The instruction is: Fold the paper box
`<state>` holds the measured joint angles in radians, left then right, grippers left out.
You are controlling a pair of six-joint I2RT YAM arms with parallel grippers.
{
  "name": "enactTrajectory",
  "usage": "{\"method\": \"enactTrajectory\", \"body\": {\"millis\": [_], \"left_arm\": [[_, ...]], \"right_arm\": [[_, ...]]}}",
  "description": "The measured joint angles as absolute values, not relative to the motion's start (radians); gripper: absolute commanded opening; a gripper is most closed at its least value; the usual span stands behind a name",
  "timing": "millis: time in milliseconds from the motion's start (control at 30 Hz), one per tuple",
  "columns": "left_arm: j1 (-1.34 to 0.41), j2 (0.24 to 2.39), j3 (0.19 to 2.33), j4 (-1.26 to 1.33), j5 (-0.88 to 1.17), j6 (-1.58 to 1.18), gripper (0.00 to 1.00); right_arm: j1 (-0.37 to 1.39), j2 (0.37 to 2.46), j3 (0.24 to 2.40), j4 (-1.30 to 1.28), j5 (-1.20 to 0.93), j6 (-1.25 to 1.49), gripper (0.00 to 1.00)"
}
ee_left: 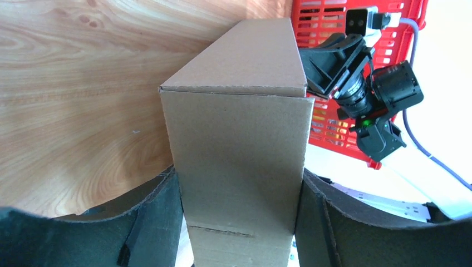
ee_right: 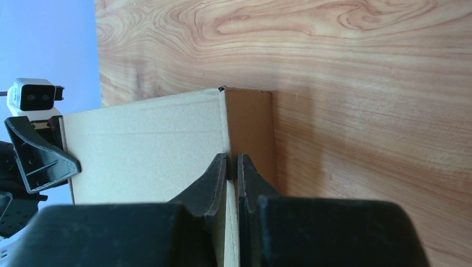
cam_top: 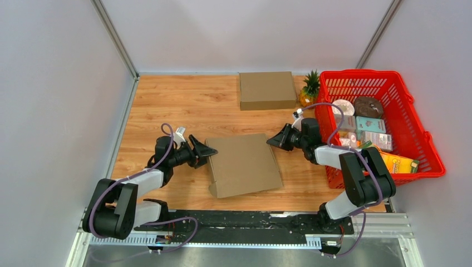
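Observation:
A flat brown paper box [cam_top: 245, 167] lies closed on the wooden table between my two arms. My left gripper [cam_top: 209, 150] straddles its left side. In the left wrist view its two black fingers [ee_left: 161, 211] stand wide and press against both faces of the box [ee_left: 239, 72]. My right gripper [cam_top: 271, 140] is at the box's far right corner. In the right wrist view its jaws [ee_right: 232, 161] are nearly together, pinching a thin cardboard edge where the box's top [ee_right: 144, 150] meets its side wall.
A second closed cardboard box [cam_top: 267, 90] lies at the back of the table. Next to it stands a small pineapple [cam_top: 310, 88]. A red basket [cam_top: 389, 75] of groceries fills the right side, close behind my right arm. Grey walls enclose the table.

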<state>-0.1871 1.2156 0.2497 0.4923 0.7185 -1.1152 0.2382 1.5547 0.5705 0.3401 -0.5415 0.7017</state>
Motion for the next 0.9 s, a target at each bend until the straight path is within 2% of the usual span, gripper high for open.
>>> {"method": "enactTrajectory", "body": {"millis": [33,100,133,200,233,300,333,367,533,600,667,767,833,900], "left_arm": [[-0.187,1.215,0.25,0.501,0.72,-1.124,0.55],[-0.186,1.215,0.25,0.498,0.721,-1.135,0.51],[-0.186,1.215,0.25,0.499,0.723,-1.137,0.48],[-0.185,1.215,0.25,0.489,0.741,-1.139,0.39],[-0.182,1.216,0.25,0.484,0.753,-1.14,0.37],[-0.167,1.216,0.25,0.47,0.78,-1.153,0.37],[-0.158,1.216,0.252,0.458,0.789,-1.163,0.37],[-0.148,1.214,0.253,0.442,0.799,-1.171,0.37],[-0.1,1.165,0.311,0.239,0.834,-1.176,0.36],[-0.094,1.137,0.36,0.116,0.834,-1.166,0.37],[-0.09,1.117,0.404,0.013,0.836,-1.165,0.38],[-0.088,1.111,0.43,-0.08,0.849,-1.169,0.38],[-0.085,1.11,0.432,-0.124,0.865,-1.177,0.39],[-0.082,1.104,0.432,-0.156,0.88,-1.189,0.4]], "right_arm": [[0.238,1.552,0.57,0.339,-0.542,0.702,0.19],[0.241,1.538,0.573,0.325,-0.534,0.699,0.27],[0.246,1.527,0.573,0.307,-0.522,0.696,0.4],[0.265,1.483,0.577,0.221,-0.479,0.681,0.52],[0.274,1.455,0.582,0.156,-0.446,0.668,0.65],[0.295,1.399,0.6,0.027,-0.39,0.642,0.8],[0.308,1.362,0.619,-0.068,-0.365,0.618,0.93],[0.318,1.322,0.633,-0.142,-0.342,0.598,0.98],[0.394,1.129,0.785,-0.466,-0.195,0.474,1.0],[0.497,1.061,0.891,-0.558,-0.074,0.397,1.0],[0.655,1.0,0.965,-0.589,-0.003,0.309,1.0],[1.013,0.937,1.018,-0.586,0.102,0.154,1.0],[1.232,0.943,1.031,-0.58,0.164,0.065,1.0],[1.373,0.984,1.029,-0.572,0.24,-0.013,1.0]]}}
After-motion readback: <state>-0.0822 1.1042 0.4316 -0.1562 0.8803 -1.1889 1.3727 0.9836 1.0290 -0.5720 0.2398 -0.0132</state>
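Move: The paper box, about 20 cm across, is already held by both hands: its middle lies about 12 cm to the left hand's right, some 3 cm nearer the base and 2 cm lower. From the right hand, pinching at the far right corner, its middle is about 8 cm back, 8 cm left and 1 cm below. From that hand the closed box stands about 17 cm straight ahead, 3 cm lower; the pineapple stands 17 cm ahead, 14 cm right, about level. The right hand lets go of the paper box's far right corner, its fingers going from nearly shut to wide open as it backs off and a little right, then climbs and sweeps back and left over the near part of the box, ending about 20 cm back, 10 cm left and 19 cm higher with the wrist swung well counter-clockwise. The left hand keeps the left side between its fingers and tightens slightly, draws back about 3 cm, rises a little, and tips the far side down some 25 degrees. ##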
